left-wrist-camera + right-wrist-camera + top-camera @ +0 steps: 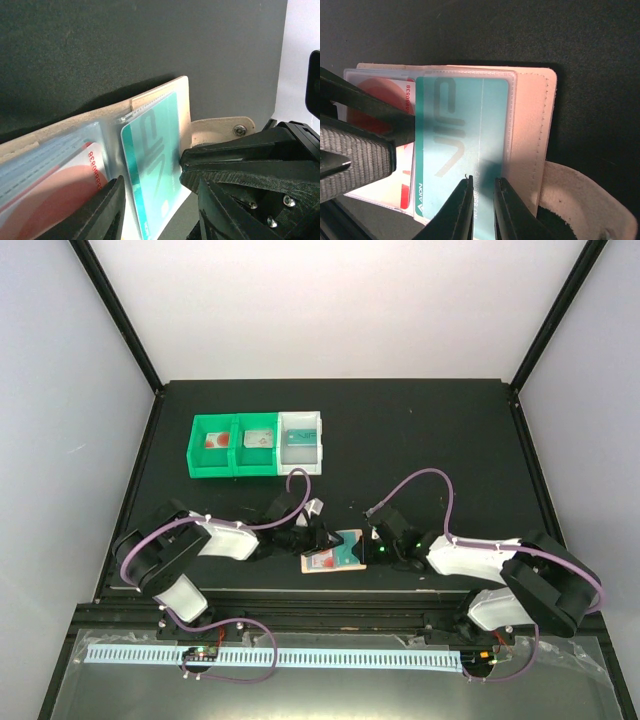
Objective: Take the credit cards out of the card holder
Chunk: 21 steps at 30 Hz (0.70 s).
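Note:
The tan card holder point(349, 539) lies open between the two arms near the table's front. A teal credit card point(460, 120) sticks partway out of its clear pocket, and a red-pink card point(372, 95) sits in the pocket beside it. My right gripper point(482, 179) is closing on the teal card's protruding end, its fingers point(235, 150) slightly apart at the card's edge. My left gripper point(160, 186) is open and straddles the teal card point(152, 165), one finger over the red-pink card point(60, 195). The holder's tab point(580, 205) lies beside the right fingers.
A green bin point(196, 450) and a white bin point(318, 445) stand side by side at the back left, with small flat things lying inside. Purple cables loop over both arms. The table's front edge runs just below the holder.

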Tool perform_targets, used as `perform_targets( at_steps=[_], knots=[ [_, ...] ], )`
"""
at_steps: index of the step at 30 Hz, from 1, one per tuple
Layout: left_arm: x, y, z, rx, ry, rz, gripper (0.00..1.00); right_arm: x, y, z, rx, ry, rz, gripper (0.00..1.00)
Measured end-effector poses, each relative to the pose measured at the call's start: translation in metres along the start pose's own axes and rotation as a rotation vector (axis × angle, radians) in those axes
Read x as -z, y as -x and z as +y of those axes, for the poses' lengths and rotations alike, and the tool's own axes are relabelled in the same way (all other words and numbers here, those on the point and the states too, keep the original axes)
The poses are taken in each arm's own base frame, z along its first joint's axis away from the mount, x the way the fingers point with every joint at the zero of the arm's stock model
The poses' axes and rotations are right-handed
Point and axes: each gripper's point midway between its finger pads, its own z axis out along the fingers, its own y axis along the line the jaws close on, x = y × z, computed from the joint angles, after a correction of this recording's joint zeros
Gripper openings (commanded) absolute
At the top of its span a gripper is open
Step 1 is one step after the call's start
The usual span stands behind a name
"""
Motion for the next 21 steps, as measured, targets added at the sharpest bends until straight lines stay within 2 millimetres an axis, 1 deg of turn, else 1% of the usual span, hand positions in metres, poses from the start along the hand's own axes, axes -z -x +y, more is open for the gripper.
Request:
perform_targets(
  at_steps=[7,13,16,19,21],
  knots=[
    [-0.0024,-0.0014,0.0023,0.025,-0.012,0.001,0.35,-0.0009,0.0002,0.0009,-0.005,0.011,-0.005,0.12],
    [-0.005,-0.0041,0.0055,0.044,-0.01,0.011,0.2,-0.0011,0.0005,0.0011,-0.01,0.014,-0.008,0.11],
    [-0.005,-0.007,0.0082,0.05,-0.004,0.016,0.15,-0.0011,0.0006,0.0011,-0.013,0.014,-0.009,0.11],
    [-0.0049,-0.0082,0.0098,0.053,0.0,0.019,0.15,-0.0012,0.0007,0.0009,-0.016,0.013,-0.009,0.11],
    [-0.0049,-0.0085,0.0103,0.053,0.002,0.02,0.17,-0.0013,0.0006,0.0007,-0.016,0.012,-0.009,0.1]
  ],
)
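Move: The teal card's middle lies about 3 cm to the left gripper's right, 1 cm back and 2 cm below it; its near long edge is almost under the open fingers. The red-and-white card's middle is some 3 cm to that gripper's left and 2 cm back, and the card holder's middle 1 cm left and 2 cm back, both 2 cm lower. From the right gripper, the teal card's middle is about 2 cm forward, 2 cm left and 1 cm below. Sink the left gripper about 1 cm onto the teal card's left long edge, easing back towards the robot by roughly half that, and close its half-open fingers to nearly shut so they pinch that edge. Keep the right gripper where it is, its almost closed fingertips still resting on the right part of the same card. ##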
